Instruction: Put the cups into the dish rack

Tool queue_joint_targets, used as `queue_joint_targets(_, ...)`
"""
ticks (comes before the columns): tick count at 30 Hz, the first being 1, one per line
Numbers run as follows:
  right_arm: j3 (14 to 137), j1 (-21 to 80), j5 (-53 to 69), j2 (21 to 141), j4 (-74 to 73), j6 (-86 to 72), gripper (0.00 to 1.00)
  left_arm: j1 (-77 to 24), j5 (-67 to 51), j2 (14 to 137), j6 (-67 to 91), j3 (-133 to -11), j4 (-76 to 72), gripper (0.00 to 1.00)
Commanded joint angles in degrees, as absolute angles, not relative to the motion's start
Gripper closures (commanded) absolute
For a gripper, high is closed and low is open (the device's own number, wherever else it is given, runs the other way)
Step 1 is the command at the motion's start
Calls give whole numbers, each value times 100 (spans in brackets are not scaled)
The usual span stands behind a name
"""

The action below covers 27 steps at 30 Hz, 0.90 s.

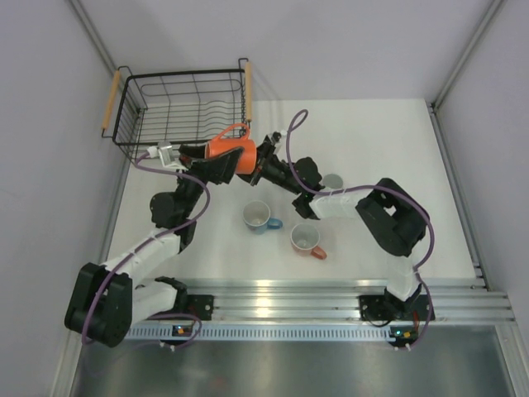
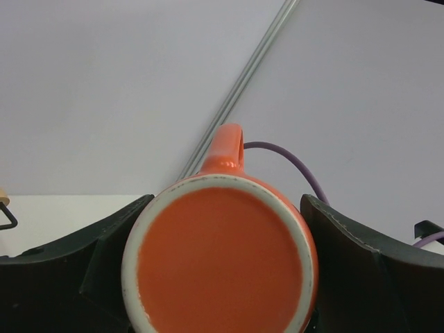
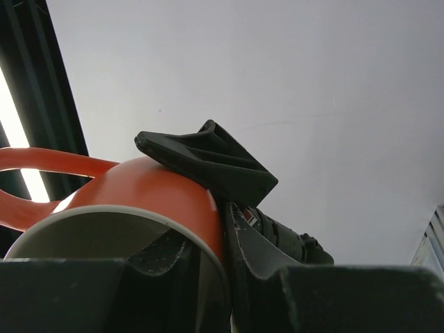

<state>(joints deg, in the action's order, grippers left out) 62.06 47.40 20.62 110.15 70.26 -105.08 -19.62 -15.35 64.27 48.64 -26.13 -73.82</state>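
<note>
An orange cup hangs on its side above the table, just in front of the black wire dish rack. My left gripper is shut on its base end; in the left wrist view the cup's bottom fills the space between both black fingers. My right gripper is shut on the cup's rim, one finger inside the mouth and one outside. On the table stand a light blue cup and a salmon-pink cup. A third cup is partly hidden by the right arm.
The rack sits in the far left corner against the grey walls, with a wooden handle on each side. The two arms cross the middle of the white table. A metal rail runs along the near edge.
</note>
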Motion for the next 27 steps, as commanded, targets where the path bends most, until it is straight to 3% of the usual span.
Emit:
queue_joint_targets(1,6478,4983,2347,11039,9800,-10503,99,-1960,-1380,6355,5063,-2830,-7972,100)
queue_joint_targets(7,6442,4966,2347,11118,9809,-10424,87,-1960,-950,6003,5150,-2733,-7972,100)
queue_joint_targets(13,6486,4939,2364,11162,9809,-10389,67,-1960,-343,5783,5238,-2540,-7972,100)
queue_joint_targets(22,6258,4887,2277,11153,9809,-10441,55,-1934,-158,5801,5098,-2531,-7972,100)
queue_joint_targets(27,6003,4825,2189,11066,9809,-10398,55,-1846,-176,5818,5062,-2584,-7972,100)
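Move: The left hand already grips the orange cup by its body and has the dish rack's middle some 35 cm ahead, 18 cm to its left and 28 cm below. The blue-handled cup stands on the table level with it, 7 cm to the right and about 32 cm down. The right hand still pinches the orange cup's rim, the cup's middle lying about 5 cm left, 3 cm ahead and 1 cm above it. Leftward by about 3 cm and up 1 cm, after a short hold, the left hand takes the orange cup away from the right gripper, keeping its grip round the body and turning roughly 10 degrees, partly counter-clockwise. As that starts, the right fingers open to nearly half and let go of the rim, the hand easing back about 1 cm and otherwise staying put. ##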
